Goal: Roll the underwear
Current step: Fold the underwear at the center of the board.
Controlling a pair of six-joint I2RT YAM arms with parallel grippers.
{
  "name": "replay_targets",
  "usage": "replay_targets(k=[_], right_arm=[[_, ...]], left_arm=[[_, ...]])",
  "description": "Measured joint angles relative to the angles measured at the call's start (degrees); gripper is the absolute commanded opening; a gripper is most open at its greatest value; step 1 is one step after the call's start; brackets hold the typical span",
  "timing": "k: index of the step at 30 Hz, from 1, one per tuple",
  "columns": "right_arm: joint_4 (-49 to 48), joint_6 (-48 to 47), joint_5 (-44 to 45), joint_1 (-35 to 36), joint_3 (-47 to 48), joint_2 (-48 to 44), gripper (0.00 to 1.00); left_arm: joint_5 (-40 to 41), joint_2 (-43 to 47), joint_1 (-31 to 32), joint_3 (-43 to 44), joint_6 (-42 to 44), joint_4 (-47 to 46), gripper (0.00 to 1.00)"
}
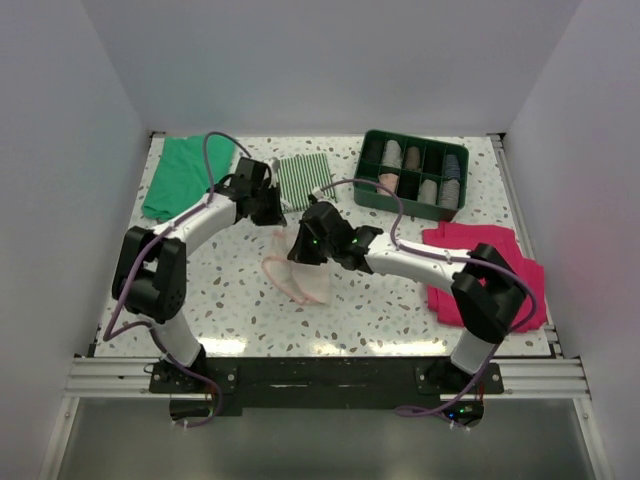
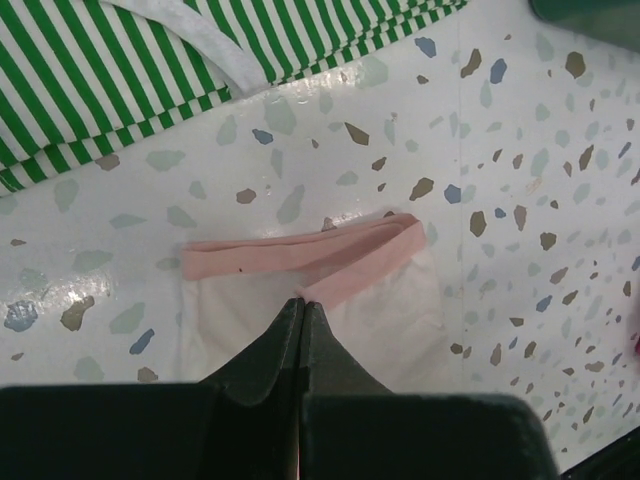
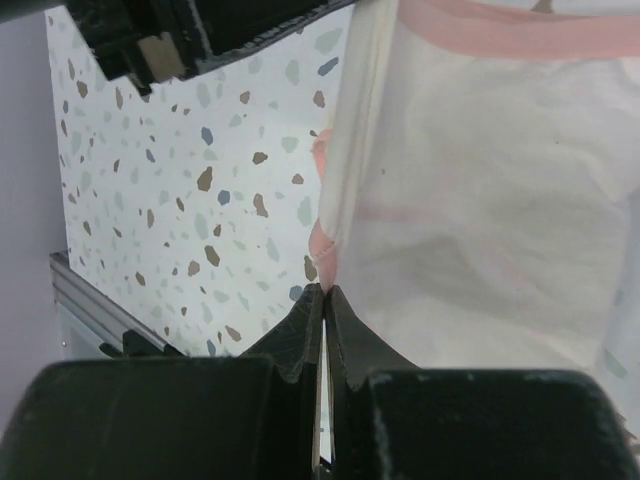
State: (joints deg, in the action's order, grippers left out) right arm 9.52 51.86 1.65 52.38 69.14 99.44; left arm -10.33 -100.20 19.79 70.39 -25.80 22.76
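The underwear (image 1: 303,278) is a thin pale pink piece with darker pink edging, lying mid-table between the two arms. In the left wrist view its pink band (image 2: 300,255) runs across just ahead of my left gripper (image 2: 303,304), whose jaws are shut on that edging. My left gripper (image 1: 276,220) is at the garment's far edge. My right gripper (image 3: 325,290) is also shut, pinching a pink seam at the side edge of the underwear (image 3: 480,220), which stretches away from its fingertips. My right gripper (image 1: 298,250) hovers over the garment's upper part and hides some of it.
A green-and-white striped cloth (image 1: 302,178) (image 2: 110,70) lies just behind the underwear, and a plain green cloth (image 1: 183,172) is at the back left. A green compartment tray (image 1: 372,160) holding several rolls stands back right. A magenta cloth (image 1: 500,262) lies at the right.
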Motion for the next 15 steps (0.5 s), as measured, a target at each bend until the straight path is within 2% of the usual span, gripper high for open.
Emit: replay_targets(k=[6,15], right_arm=[[2.78,-0.26,4.22,-1.11,-6.47,-7.74,0.02],[8.90,-0.48,9.16,-1.75,-13.40,-19.87,0.03]], left_arm=[[-1.73,3.65,1.27,-1.81,-1.20,-0.61,0.00],[-1.05,5.33,8.94,-1.51,-4.46,-1.95,0.00]])
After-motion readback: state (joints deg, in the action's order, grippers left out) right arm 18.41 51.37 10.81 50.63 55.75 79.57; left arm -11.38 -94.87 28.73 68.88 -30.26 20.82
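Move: The underwear is already pinched in both hands, the middle of its spread lying about 12 cm back and 4 cm right of the left hand and some 3 cm below it; from the right hand that is roughly 4 cm back, 1 cm right and 6 cm down. The striped cloth lies about 9 cm ahead of the left hand, 1 cm to its right. The green box sits some 30 cm right and 20 cm ahead of the right hand. The underwear's pinched parts are carried to the right by both hands together, over the board and away from the side with the striped cloth. The right hand leads, going about 10 cm right with a slight pull back and rise; the left follows some 6 cm right while drawing back and lifting about as much as each other. Both grippers keep shut on the cloth and turn slightly clockwise. ##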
